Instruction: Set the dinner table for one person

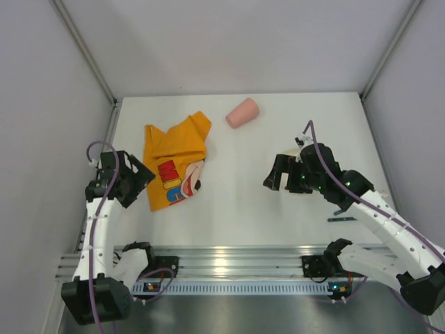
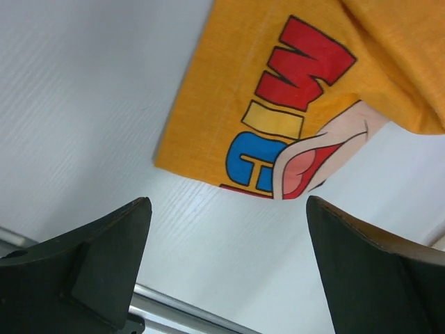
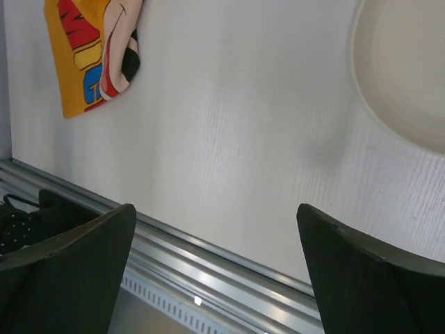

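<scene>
The dinner table is a large white top with a silver rail along its near edge. A crumpled orange cartoon placemat lies at the left. A pink cup lies on its side at the back. My left gripper is open and empty, just left of the placemat's near corner. My right gripper is open and empty above the table's middle right. A white plate shows in the right wrist view; in the top view my right arm hides most of it.
A thin dark bar, perhaps a utensil, lies by my right arm near the front. The silver rail runs along the near edge and shows in both wrist views. Grey walls close in the left, back and right.
</scene>
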Robot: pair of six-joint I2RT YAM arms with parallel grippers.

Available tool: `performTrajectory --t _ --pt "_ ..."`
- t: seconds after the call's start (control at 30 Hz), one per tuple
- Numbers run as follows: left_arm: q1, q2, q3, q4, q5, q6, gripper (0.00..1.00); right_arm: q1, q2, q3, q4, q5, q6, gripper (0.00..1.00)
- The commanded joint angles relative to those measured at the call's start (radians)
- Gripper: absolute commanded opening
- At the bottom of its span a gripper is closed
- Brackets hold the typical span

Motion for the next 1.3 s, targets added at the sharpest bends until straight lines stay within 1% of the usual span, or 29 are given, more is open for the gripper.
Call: performTrajectory --t 0.0,0.07,0.13,0.17,0.2,0.33,0.43,0.67,0.77,0.83,1.0,1.1,1.17,1.23,1.27 --pt "0.001 0.034 -0.037 -0.128 -0.123 -0.075 0.98 0.017 -0.025 -0.01 -0.076 0.006 -0.028 1.0" --pt "0.001 0.08 -0.074 -0.145 -0.106 -0.126 0.98 0.017 -0.042 -0.01 -0.092 0.007 -0.031 1.0" --pt "0.0 0.1 -0.107 -0.125 -0.042 -0.167 0.98 0.017 -0.048 -0.006 -0.098 0.009 -0.036 1.0" --pt "0.0 0.107 -0.153 -0.107 0.024 -0.186 0.98 0.017 -0.048 -0.004 -0.102 0.009 -0.036 1.0" --pt "0.001 0.103 -0.178 -0.069 0.043 -0.213 0.98 0.017 -0.047 -0.001 -0.104 0.01 -0.037 1.0" --pt "0.001 0.088 -0.264 -0.004 0.02 -0.227 0.98 0.017 -0.039 -0.012 -0.116 0.019 -0.036 1.0" --pt "-0.002 0.111 -0.284 0.036 0.029 -0.232 0.98 0.018 -0.043 -0.02 -0.116 0.021 -0.034 1.0" --pt "-0.006 0.241 -0.315 0.16 0.028 -0.229 0.98 0.018 -0.025 -0.024 -0.116 0.03 -0.042 1.0" --pt "-0.005 0.291 -0.307 0.212 0.017 -0.216 0.94 0.017 -0.016 -0.021 -0.115 0.038 -0.042 1.0" --pt "-0.006 0.321 -0.281 0.223 -0.018 -0.206 0.92 0.017 -0.001 -0.02 -0.116 0.039 -0.042 1.0" --pt "-0.006 0.459 -0.195 0.257 -0.067 -0.16 0.8 0.017 0.015 -0.018 -0.116 0.041 -0.044 1.0" --pt "-0.006 0.538 -0.123 0.264 -0.09 -0.127 0.68 0.018 0.026 -0.018 -0.116 0.042 -0.045 1.0" --pt "-0.005 0.591 -0.074 0.274 -0.081 -0.103 0.49 0.017 0.033 -0.018 -0.115 0.044 -0.045 1.0" --pt "-0.005 0.629 -0.031 0.292 -0.061 -0.086 0.26 0.015 0.052 -0.018 -0.113 0.043 -0.047 1.0" --pt "-0.006 0.638 -0.017 0.3 -0.046 -0.077 0.0 0.017 0.059 -0.015 -0.109 0.041 -0.048 1.0"
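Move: The napkin's near left corner lies about 15 cm below the left hand, some 3 cm back and 1 cm to its left. The napkin's middle is roughly 11 cm ahead of that hand and 6 cm to its right, equally low. The pink cup lies much farther out, about 32 cm ahead and 28 cm to the right. From the right hand, the same corner is some 36 cm left, 3 cm back and 20 cm below. Bring the open left gripper down some 14 cm and back about 7 cm to behind the napkin's near edge, tilting the fingers about 30 degrees steeper. Then sweep forward some 6 cm low over the table into the cloth, closing to pinch it beside the near left corner. Meanwhile let the open right gripper sink about 4 cm, easing slightly back and right. ##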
